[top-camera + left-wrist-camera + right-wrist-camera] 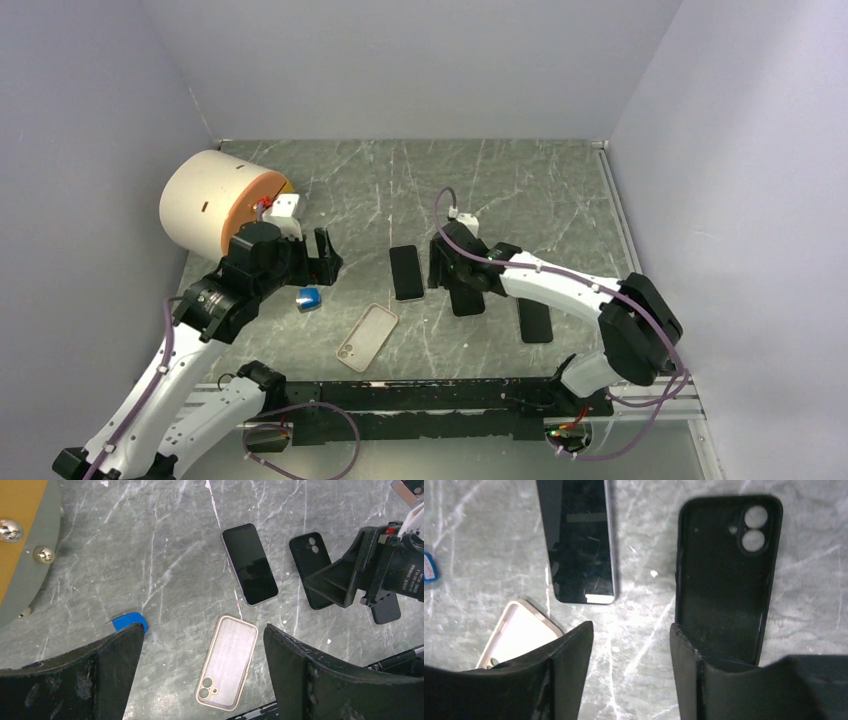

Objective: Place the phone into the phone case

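Note:
The phone [406, 272] lies screen up on the marbled table, a black slab with a pale edge, also in the left wrist view [249, 563] and the right wrist view [581, 540]. The phone case [367, 336], pale beige with a camera cutout, lies hollow side up nearer the arms [227, 662] [516, 632]. My left gripper [325, 255] [202, 630] hovers wide open above the table left of the phone case, holding nothing. My right gripper [443, 265] [631, 645] is open over bare table between the phone and a black case [724, 575], with nothing between its fingers.
The empty black case [315, 565] lies right of the phone. Another black slab [536, 322] lies further right. A small blue object [309, 298] sits left of the beige case. A large beige cylinder [215, 200] stands at the back left. Walls enclose the table.

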Controlling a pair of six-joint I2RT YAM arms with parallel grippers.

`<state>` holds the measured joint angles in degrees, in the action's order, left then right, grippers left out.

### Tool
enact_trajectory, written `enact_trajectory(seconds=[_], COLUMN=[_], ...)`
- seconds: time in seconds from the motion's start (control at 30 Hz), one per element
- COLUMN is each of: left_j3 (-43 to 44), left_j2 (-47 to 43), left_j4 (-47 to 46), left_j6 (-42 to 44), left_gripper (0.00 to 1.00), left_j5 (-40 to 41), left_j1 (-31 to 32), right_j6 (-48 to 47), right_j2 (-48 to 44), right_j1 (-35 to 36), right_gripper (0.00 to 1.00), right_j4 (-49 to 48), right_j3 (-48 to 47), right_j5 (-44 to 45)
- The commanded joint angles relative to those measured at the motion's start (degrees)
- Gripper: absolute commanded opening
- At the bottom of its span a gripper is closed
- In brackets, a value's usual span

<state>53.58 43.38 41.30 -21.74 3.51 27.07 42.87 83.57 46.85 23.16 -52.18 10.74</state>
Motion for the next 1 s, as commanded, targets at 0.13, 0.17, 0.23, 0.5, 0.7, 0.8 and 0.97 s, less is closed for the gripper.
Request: enact_trajectory(seconds=[0.13,0.17,0.23,0.5,0.7,0.8,0.97], left_j3=[-0.2,-0.6,-0.8,-0.5,0.0,0.1,-0.5], left_j2=[-7.4,-8.5,-9.9,-10.8,-10.1,-10.1,-10.9], left_j4=[-1.6,-1.9,-1.8,-0.8,-0.1,0.3,-0.5], left_j6=[-0.5,-0.6,-0.8,-1.8,-1.8,-1.9,-1.8], left_gripper=[0.94,0.94,0.94,0.94,0.94,0.94,0.94], left_j5=[7.4,8.2,9.3,12.5,13.0,13.2,12.7], left_j1=[-0.2,-0.2,-0.2,-0.2,-0.2,-0.2,-0.2], right_j6=[-1.5,-1.5,-1.6,-3.4,-5.1,-6.5,-7.5], right_j2=[8.5,9.6,12.1,20.1,23.7,25.7,27.6], right_j1=[2.5,2.9,3.4,4.4,4.6,4.8,5.0], right_gripper=[0.78,0.81,0.87,0.99,0.99,0.99,0.99], right_j4=[2.0,2.4,3.0,3.3,2.5,3.3,4.5], right_j3=[-11.2,-12.2,-14.1,-20.1,-22.3,-23.9,-26.1], right_j5=[5.5,5.9,7.0,6.0,4.3,3.8,4.9])
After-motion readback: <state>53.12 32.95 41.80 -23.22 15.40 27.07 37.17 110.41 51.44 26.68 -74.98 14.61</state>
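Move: From the right hand the phone lies about 8 cm left, 7 cm ahead and 4 cm below. At the same low level, the black case is about 7 cm right and 3 cm ahead, and the beige case about 18 cm left and 9 cm back. From the left hand the phone is roughly 18 cm right, 7 cm ahead and 20 cm below. Right hand sweeps about 7 cm left, down and forward over the phone, opening wide; left hand rises leftward. ##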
